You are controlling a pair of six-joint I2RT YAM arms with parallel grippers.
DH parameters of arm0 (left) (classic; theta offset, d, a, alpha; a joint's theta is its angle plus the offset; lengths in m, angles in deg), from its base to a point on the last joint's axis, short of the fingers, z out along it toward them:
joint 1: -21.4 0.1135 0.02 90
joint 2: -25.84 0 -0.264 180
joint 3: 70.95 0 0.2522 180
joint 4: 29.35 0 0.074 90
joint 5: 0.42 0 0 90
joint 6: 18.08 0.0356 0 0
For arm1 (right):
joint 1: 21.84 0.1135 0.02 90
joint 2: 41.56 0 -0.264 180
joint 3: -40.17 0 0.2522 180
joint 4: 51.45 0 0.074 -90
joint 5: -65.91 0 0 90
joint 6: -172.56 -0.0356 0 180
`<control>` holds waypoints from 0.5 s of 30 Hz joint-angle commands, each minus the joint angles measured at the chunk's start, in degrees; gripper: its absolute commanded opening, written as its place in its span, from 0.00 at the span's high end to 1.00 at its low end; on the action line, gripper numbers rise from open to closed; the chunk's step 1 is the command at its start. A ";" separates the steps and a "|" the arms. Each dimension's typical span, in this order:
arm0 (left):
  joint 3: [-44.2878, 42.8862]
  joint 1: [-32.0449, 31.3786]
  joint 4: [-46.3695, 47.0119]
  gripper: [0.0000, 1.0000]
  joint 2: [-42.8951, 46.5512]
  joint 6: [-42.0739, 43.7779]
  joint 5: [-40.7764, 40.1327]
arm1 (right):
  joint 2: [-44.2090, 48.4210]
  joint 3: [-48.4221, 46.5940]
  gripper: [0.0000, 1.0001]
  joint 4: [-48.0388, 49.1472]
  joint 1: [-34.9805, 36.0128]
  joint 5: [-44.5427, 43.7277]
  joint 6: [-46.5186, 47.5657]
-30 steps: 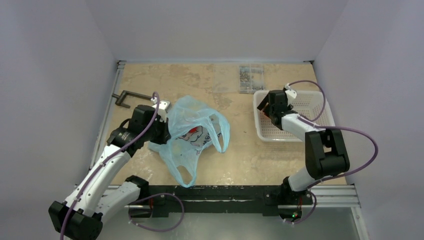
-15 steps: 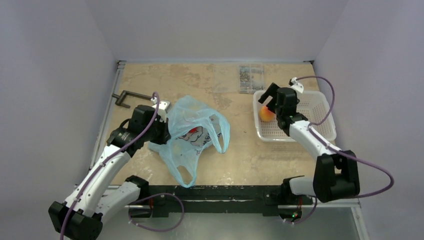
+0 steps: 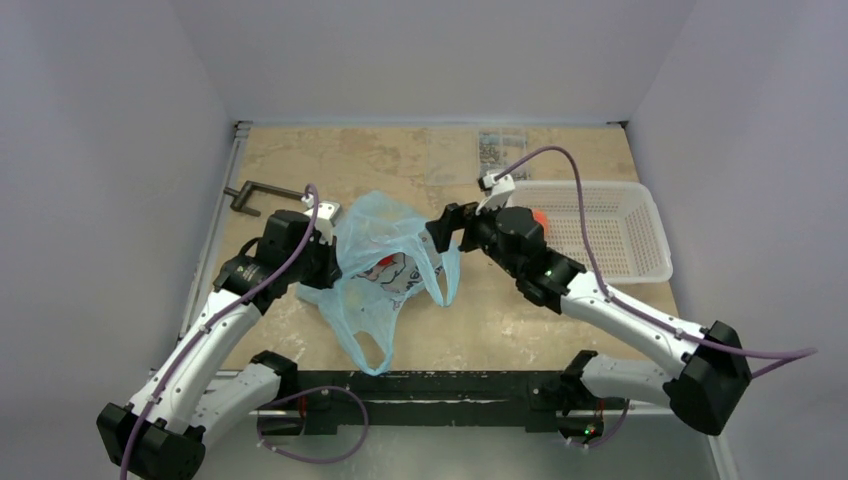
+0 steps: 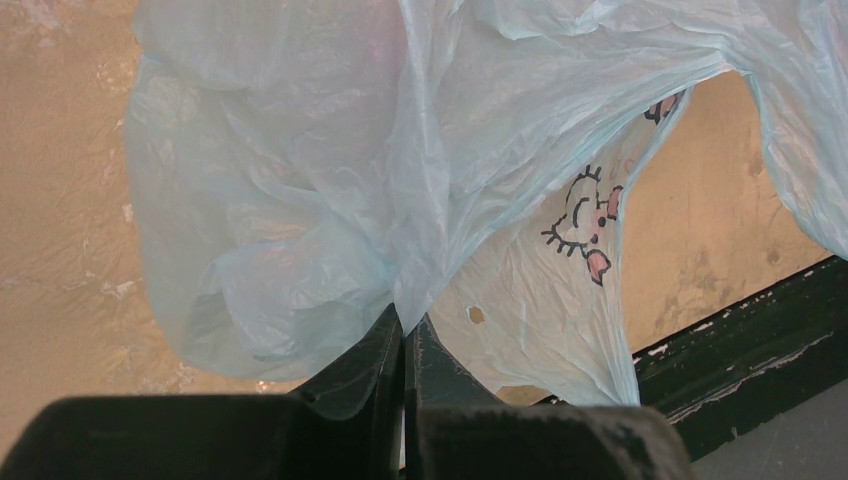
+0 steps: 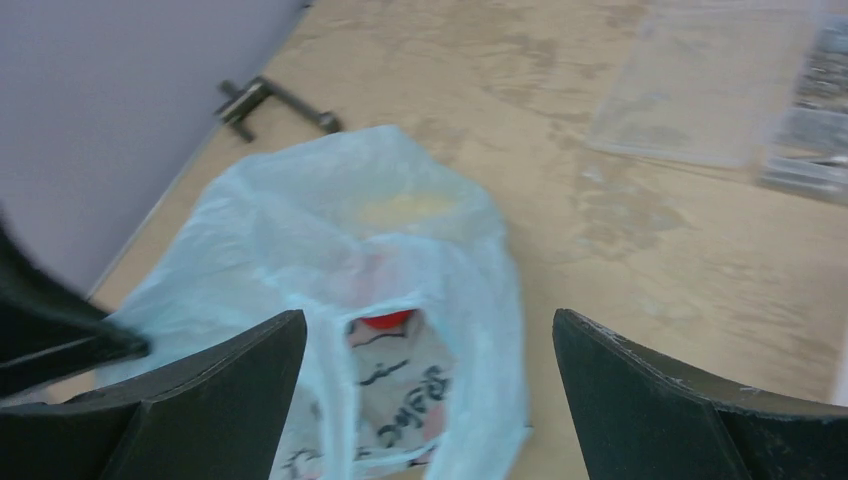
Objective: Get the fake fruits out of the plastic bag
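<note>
The light-blue plastic bag (image 3: 392, 262) lies crumpled on the table left of centre, its mouth held up. My left gripper (image 3: 322, 262) is shut on a fold of the bag's left edge (image 4: 400, 250), its fingers pinched together (image 4: 403, 318). A red fruit (image 3: 383, 262) shows inside the mouth (image 5: 388, 319), and a yellow shape (image 5: 405, 207) shows through the film. My right gripper (image 3: 447, 228) hovers open just right of the bag mouth, nothing between its fingers (image 5: 429, 318). A peach-orange fruit (image 3: 540, 217) lies in the white basket.
The white mesh basket (image 3: 650, 242) stands at the right. A clear box of small parts (image 3: 503, 155) sits at the back, and a dark metal clamp (image 3: 258, 195) lies at the back left. A black rail (image 3: 430, 385) runs along the near edge.
My right gripper opened over the basket, left the peach-orange fruit there and swung left to the bag mouth. The left gripper and bag have not moved.
</note>
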State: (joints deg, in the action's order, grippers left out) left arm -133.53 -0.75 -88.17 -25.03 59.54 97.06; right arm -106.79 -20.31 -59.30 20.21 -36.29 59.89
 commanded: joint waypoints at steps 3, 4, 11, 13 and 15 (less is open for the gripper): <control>-0.67 0.01 0.59 1.00 0.51 0.78 0.17 | -1.10 -0.84 0.12 11.13 12.89 6.74 0.59; -0.69 0.00 0.59 1.00 0.51 0.78 0.09 | -2.52 -1.02 0.16 12.09 14.61 8.04 0.57; -0.69 0.02 0.50 1.00 0.69 0.69 -0.27 | -12.61 -1.59 0.32 15.88 24.96 9.08 2.95; -0.67 0.05 0.52 1.00 0.77 0.69 -0.37 | -15.08 -1.25 0.35 16.45 25.76 8.40 2.80; -0.68 0.03 0.53 1.00 0.85 0.68 -0.44 | -17.66 -0.49 0.38 18.30 25.96 8.07 2.62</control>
State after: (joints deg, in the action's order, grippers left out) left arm -133.53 -0.75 -88.19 -25.01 59.54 96.95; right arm -121.96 -20.50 -46.73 45.82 -27.66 61.29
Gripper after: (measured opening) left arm 0.006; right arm 0.644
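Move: The red fruit in the bag's mouth lies about 5 cm ahead of the empty right hand, 11 cm left and 19 cm below. From that hand, the bag's near flap is some 7 cm back and 13 cm left, 22 cm down; the near handle about 14 cm back, 13 cm left. The left hand has the red fruit roughly 6 cm ahead, 9 cm right, 11 cm below. Right hand swings some 22 cm left and back towards the near flap, turning counter-clockwise, fingers partly closing. ##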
